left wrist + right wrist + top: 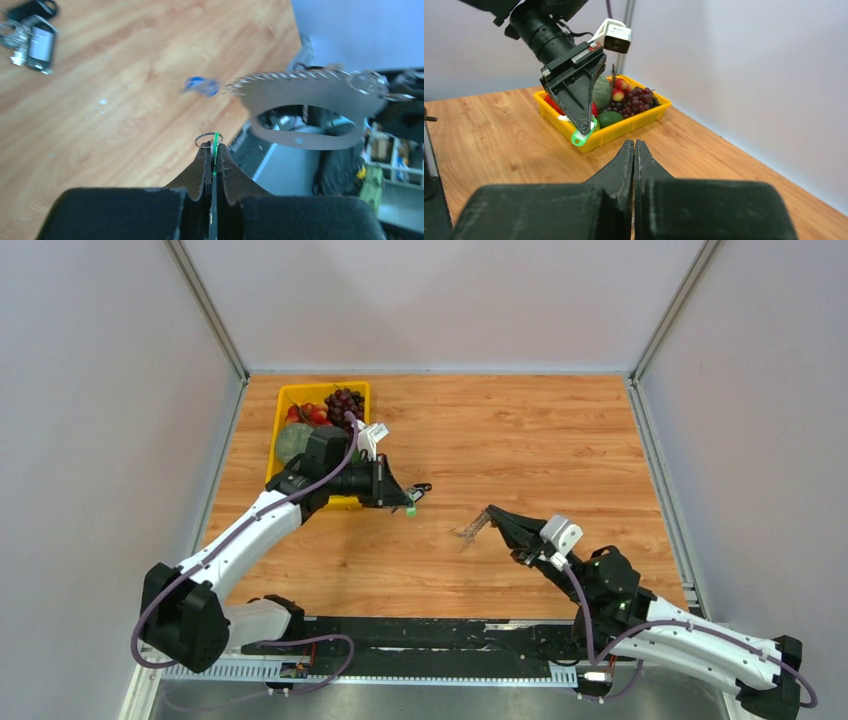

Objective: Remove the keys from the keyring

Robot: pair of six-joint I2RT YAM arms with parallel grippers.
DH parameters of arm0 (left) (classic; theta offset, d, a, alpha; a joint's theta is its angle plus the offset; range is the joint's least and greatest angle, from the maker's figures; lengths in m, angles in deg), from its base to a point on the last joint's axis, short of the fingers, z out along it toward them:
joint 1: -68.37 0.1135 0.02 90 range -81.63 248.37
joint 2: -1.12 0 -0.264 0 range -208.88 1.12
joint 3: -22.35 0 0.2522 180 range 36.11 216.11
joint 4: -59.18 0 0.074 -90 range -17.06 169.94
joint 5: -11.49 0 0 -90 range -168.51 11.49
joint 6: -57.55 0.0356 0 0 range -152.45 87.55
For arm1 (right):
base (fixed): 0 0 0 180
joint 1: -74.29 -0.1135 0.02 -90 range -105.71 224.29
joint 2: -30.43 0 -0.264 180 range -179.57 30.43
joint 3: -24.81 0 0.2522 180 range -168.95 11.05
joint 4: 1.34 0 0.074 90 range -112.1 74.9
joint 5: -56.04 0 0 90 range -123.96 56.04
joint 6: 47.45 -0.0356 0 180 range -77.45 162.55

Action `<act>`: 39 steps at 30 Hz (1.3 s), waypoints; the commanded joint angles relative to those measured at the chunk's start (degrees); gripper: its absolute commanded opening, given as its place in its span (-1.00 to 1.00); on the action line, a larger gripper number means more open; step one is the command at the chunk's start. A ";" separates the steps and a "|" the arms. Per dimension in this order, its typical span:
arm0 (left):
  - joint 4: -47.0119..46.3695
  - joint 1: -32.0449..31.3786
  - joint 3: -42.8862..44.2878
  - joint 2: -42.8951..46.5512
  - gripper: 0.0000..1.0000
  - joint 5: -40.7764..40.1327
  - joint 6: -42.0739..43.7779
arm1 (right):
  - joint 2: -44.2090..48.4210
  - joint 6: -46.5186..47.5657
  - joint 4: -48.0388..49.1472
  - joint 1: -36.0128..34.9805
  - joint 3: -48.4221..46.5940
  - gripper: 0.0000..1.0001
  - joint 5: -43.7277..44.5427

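My left gripper (408, 500) is shut on a key with a green tag (216, 140) and a small wire ring (208, 139) sticking out past the fingertips. It holds them above the table, and the tag also shows in the right wrist view (583, 137). My right gripper (489, 512) is shut on one end of the silvery keyring (310, 100), which hangs in the air between the two grippers and also shows in the top view (470, 530). A blue tag (201, 85) hangs blurred at the keyring's free end. In the right wrist view the keyring is hidden by the shut fingers (626, 160).
A yellow tray (285, 395) of fruit stands at the back left, just behind my left gripper. Its wall also shows in the right wrist view (624, 129). A dark fob with a bunch of silvery keys (31, 35) lies on the wooden table. Grey walls enclose the table.
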State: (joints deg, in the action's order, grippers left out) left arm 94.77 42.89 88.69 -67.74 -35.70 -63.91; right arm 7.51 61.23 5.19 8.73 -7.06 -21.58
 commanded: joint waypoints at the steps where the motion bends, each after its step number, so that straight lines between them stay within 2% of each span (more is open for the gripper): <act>1: -13.37 0.12 -2.37 -3.25 -0.89 -10.28 -1.53 | 4.79 -0.55 -5.58 0.01 -2.34 -1.00 7.12; 6: -16.22 0.14 1.47 -10.74 -0.81 -20.27 1.15 | 6.55 0.17 -10.01 0.00 -3.84 -1.00 10.54; 10: -20.00 0.13 5.98 -17.29 -0.76 -23.83 1.29 | 4.37 -0.43 -12.55 0.07 -5.61 -1.00 12.82; 15: -20.28 0.08 14.49 -27.07 -0.77 -23.18 0.07 | 3.12 -1.17 -13.79 0.07 -6.69 -1.00 13.92; 20: -21.40 -0.24 18.55 -33.59 -0.74 -21.35 -2.00 | 3.51 -1.91 -13.78 0.06 -6.69 -1.00 15.57; 21: -20.95 -0.39 19.74 -33.96 -0.68 -21.40 -2.11 | 3.28 -2.03 -13.72 0.03 -6.76 -1.00 16.17; 22: -20.46 -0.85 20.36 -34.28 -0.42 -21.92 -1.98 | 2.91 -2.17 -13.78 0.08 -6.92 -1.00 16.54; 23: -18.89 -1.01 21.49 -34.21 0.03 -22.52 -1.29 | 2.50 -2.22 -13.79 0.08 -7.10 -1.00 16.85; 24: -18.03 -1.36 21.90 -33.59 0.24 -24.38 -0.86 | 1.90 -2.35 -13.79 0.03 -7.42 -1.00 17.04; 25: -16.83 -1.49 21.92 -32.86 0.73 -25.37 0.24 | 1.25 -2.29 -13.83 0.01 -7.74 -1.00 17.18; 27: -16.50 -1.58 20.31 -28.28 0.96 -29.84 2.00 | -0.73 -2.21 -13.79 0.12 -8.41 -1.00 17.56; 31: -14.73 -1.55 16.57 -20.06 1.00 -35.23 6.27 | -6.63 -2.96 -14.26 1.50 -10.60 -1.00 17.29; 34: -11.12 -1.57 15.06 -15.71 1.00 -38.05 7.98 | -10.77 -4.67 -14.32 5.09 -12.81 -1.00 13.77; 39: -6.16 -1.49 12.91 -6.88 1.00 -42.42 8.92 | -18.56 -10.42 -14.19 19.82 -16.19 -1.00 -1.18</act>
State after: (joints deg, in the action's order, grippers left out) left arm 83.53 41.45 103.16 -79.95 -73.32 -57.90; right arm -7.24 56.40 -10.80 19.52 -18.55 -12.01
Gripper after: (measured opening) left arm 0.999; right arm 0.004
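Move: The left hand, holding the green-tagged key, is going for a bare patch of table about 18 cm ahead, 3 cm to its right and 9 cm below. The black-tagged keys lie some 5 cm short of that patch and a touch farther right; the fruit crate's middle is roughly 27 cm ahead of the hand and 22 cm to its left. From the right hand the patch is about 24 cm ahead, 18 cm left and 17 cm lower. Forward about 18 cm and down some 9 cm, the left hand carries the green-tagged key over past the black-tagged pile, turning a little counter-clockwise, then opens wide at the low point to let go and climbs clear, drifting left. The right hand, fingers still shut on the keyring, eases right, then forward about 7 cm and slightly down, swinging clockwise and tipping down. ##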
